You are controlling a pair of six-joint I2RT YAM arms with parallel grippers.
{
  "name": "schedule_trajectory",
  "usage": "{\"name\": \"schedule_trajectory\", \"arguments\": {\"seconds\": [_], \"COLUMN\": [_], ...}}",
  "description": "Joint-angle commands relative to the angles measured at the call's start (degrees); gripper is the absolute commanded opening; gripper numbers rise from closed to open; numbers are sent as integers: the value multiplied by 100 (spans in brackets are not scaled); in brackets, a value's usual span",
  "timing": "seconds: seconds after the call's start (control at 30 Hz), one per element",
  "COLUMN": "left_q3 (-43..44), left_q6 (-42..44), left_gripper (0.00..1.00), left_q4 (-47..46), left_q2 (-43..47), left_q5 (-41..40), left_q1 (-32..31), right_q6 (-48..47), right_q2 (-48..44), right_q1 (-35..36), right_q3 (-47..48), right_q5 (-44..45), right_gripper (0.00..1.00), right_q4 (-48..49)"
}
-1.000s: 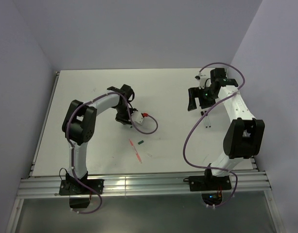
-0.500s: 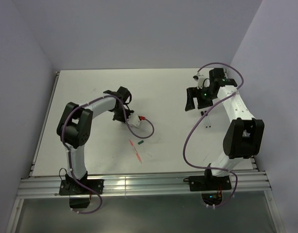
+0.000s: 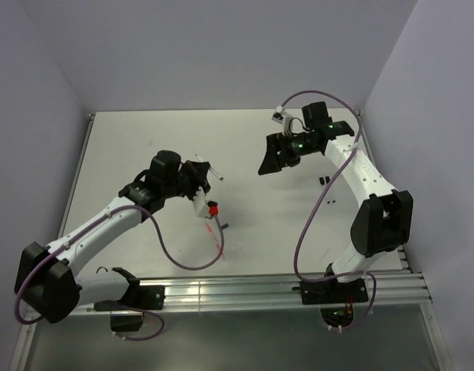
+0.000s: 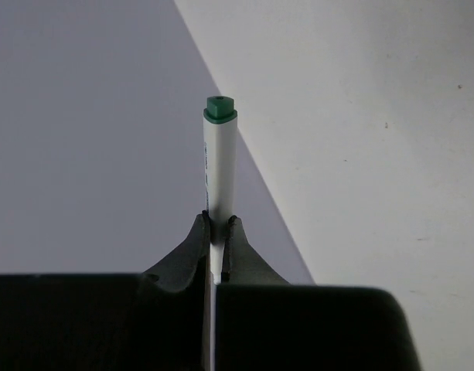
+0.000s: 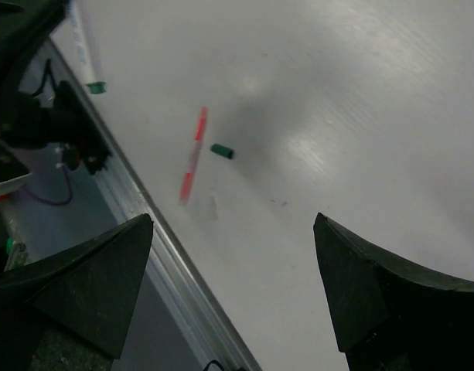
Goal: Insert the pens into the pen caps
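My left gripper is shut on a whitish pen with a green end, which sticks straight out past the fingertips. From above, that pen points down and to the right from the left gripper, held above the table. A red-pink pen lies on the table near the front, with a dark green cap just beside it. In the right wrist view the red pen and green cap lie side by side below my right gripper. It hangs wide open with nothing in it.
The aluminium rail runs along the table's front edge, close to the red pen. Purple cables loop from both arms over the table. Two small dark bits lie beside the right arm.
The left gripper has shut on the whitish pen and lifted it while the arm stretched out flatter. The right gripper has swung left toward the middle of the table, staying open.
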State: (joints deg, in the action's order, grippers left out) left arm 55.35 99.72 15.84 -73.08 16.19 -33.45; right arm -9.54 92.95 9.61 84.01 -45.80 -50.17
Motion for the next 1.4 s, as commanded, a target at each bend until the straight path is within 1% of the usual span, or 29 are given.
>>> {"name": "schedule_trajectory", "arguments": {"seconds": [0.0, 0.13, 0.27, 0.3, 0.37, 0.67, 0.77, 1.03, 1.13, 1.17, 1.23, 1.27, 1.33, 1.37], "left_q3": [-814, -1097, -1298, -1299, -1360, -1484, -1492, -1571, -1589, -1589, -1589, -1580, -1571, -1571], "left_q6": [1118, 1558, 1691, 1708, 1551, 1664, 1656, 1664, 1717, 1726, 1717, 1726, 1665, 1656], "left_gripper": [0, 0, 0, 0, 0, 0, 0, 0, 0, 0, 0, 0, 0, 0], "left_q4": [-1284, -1460, -2012, -2040, -2215, -2418, -2410, -2620, -2664, -2682, -2700, -2674, -2682, -2673], "left_q2": [476, 777, 909, 918, 971, 1059, 1085, 989, 971, 954, 953, 945, 936, 927], "left_q5": [490, 622, 816, 842, 1035, 1404, 1466, 1589, 1686, 1712, 1730, 1730, 1748, 1748], "left_q1": [-21, -135, -170, -179, -188, -179, -188, -179, -179, -188, -188, -179, -179, -188], "right_q6": [426, 839, 945, 1171, 1410, 1762, 1868, 2070, 2140, 2175, 2211, 2220, 2220, 2211], "right_q2": [-400, -707, -735, -682, -472, -22, 144, 364, 443, 452, 470, 470, 479, 470], "right_q1": [427, 831, 1332, 1473, 1561, 1834, 1887, 2159, 2195, 2195, 2195, 2195, 2195, 2195], "right_q3": [107, -226, -227, -201, -157, 204, 327, 292, 292, 300, 283, 257, 239, 187], "right_q5": [-902, -1238, -958, -792, -624, -868, -1123, -1203, -1282, -1326, -1344, -1352, -1352, -1361], "right_gripper": [92, 93, 95, 95, 95, 91, 89, 82, 76, 70, 61, 55, 52, 48], "right_q4": [472, 1052, 1176, 1194, 1264, 1492, 1537, 1677, 1721, 1747, 1783, 1809, 1809, 1818]}}
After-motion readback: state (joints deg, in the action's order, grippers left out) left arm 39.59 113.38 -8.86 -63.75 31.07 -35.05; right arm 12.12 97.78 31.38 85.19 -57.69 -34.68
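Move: The green-ended pen is already in the left fingers, gripped about its middle. From the open right hand it lies some 18 cm to the left, about 2 cm back and at nearly the same height. The loose green cap lies on the table about 12 cm back, 14 cm left and 20 cm below the right hand; the pink pen lies roughly 16 cm back and 17 cm left of that hand, equally low. The left hand keeps its pinch on the pen while the right brings its open fingers around the pen's plugged half, beside the left fingertips, and closes them about halfway near the end. To get there the right swings about 15 cm left and 8 cm back, ending slightly higher; the left eases back, right and up by 4 to 5 cm each, tipping its fingers upward and turning clockwise. ##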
